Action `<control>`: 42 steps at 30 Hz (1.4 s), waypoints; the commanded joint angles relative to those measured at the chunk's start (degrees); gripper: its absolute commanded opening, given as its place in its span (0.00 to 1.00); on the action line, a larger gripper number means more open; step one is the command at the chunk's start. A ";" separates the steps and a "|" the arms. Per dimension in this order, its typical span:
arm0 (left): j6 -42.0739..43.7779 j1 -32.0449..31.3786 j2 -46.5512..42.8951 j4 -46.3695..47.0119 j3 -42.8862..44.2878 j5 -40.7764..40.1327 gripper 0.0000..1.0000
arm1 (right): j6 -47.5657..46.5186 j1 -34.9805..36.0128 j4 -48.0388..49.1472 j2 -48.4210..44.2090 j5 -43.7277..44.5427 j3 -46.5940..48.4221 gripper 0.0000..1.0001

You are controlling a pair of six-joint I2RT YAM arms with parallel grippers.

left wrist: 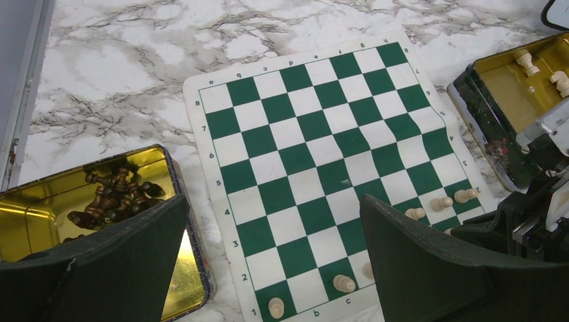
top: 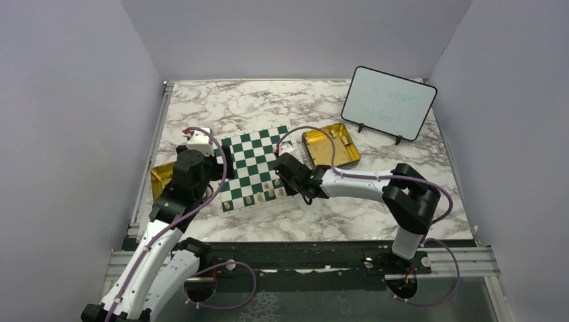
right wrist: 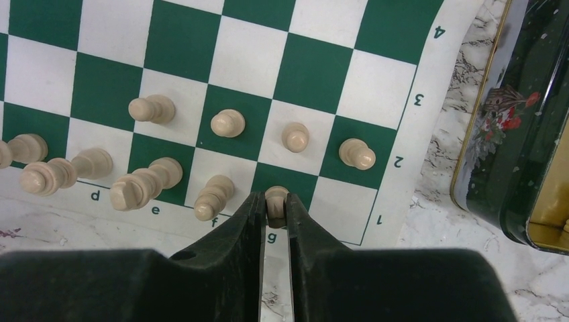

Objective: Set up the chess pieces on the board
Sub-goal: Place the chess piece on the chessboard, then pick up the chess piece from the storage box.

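The green-and-white board (top: pixel 251 155) lies mid-table. Several cream chess pieces (right wrist: pixel 227 123) stand or lean along its two nearest rows. My right gripper (right wrist: pixel 275 204) is low at the board's near right edge, shut on a small cream piece (right wrist: pixel 276 196) on the dark square above the letter g (top: pixel 282 192). The jaws press its two sides. My left gripper (left wrist: pixel 274 201) hangs open above the board's left part (left wrist: pixel 315 154) with nothing between its fingers. In the top view it (top: pixel 225 161) sits at the board's left edge.
A gold tin (left wrist: pixel 176 194) with dark brown pieces (left wrist: pixel 114 194) lies left of the board. A second gold tin (top: pixel 329 146) with a few cream pieces (left wrist: pixel 527 62) sits at the board's far right corner. A whiteboard (top: pixel 388 102) stands at the back right.
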 commanded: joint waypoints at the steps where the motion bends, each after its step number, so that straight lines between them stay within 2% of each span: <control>1: 0.20 -0.21 -0.72 1.43 -0.37 -0.19 0.99 | 1.13 0.51 -1.85 1.19 1.63 1.55 0.22; 17: 0.20 -0.21 -0.32 1.43 -0.35 0.23 0.99 | 1.35 0.44 -5.30 -1.37 2.09 4.64 0.38; 26: 0.12 -0.21 -0.42 1.60 -0.37 0.49 0.99 | -3.05 -0.57 -6.80 -5.86 6.80 6.45 0.44; 31: 0.20 -0.21 -0.47 1.62 -0.46 0.69 0.99 | -7.96 -4.03 -3.51 -7.43 8.54 6.06 0.46; 42: 0.20 -0.21 -0.69 1.69 -0.57 1.31 0.99 | -14.37 -18.21 4.31 -5.35 7.44 6.48 0.46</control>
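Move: My right fingers are still round the chess piece on g1, its middle about 1 cm below my hand point. The g2 pawn stands some 3 cm ahead and 1 cm left of it, the h2 pawn about 4 cm ahead and 2 cm right, and the f1 piece 3 cm left and 1 cm back. The gold box is centred roughly 14 cm ahead and 13 cm right. From my left hand the g1 piece is about 21 cm right, level fore-and-aft, 17 cm down. I keep my right hand low over g1 while the fingers spread to nearly half open and let go of the chess piece, then lift clear. Once up, I sweep about 10 cm forward and 8 cm right towards the gold box, ending some 8 cm higher, the fingertips tipping up and the wrist turning clockwise by 10 to 15 degrees. ##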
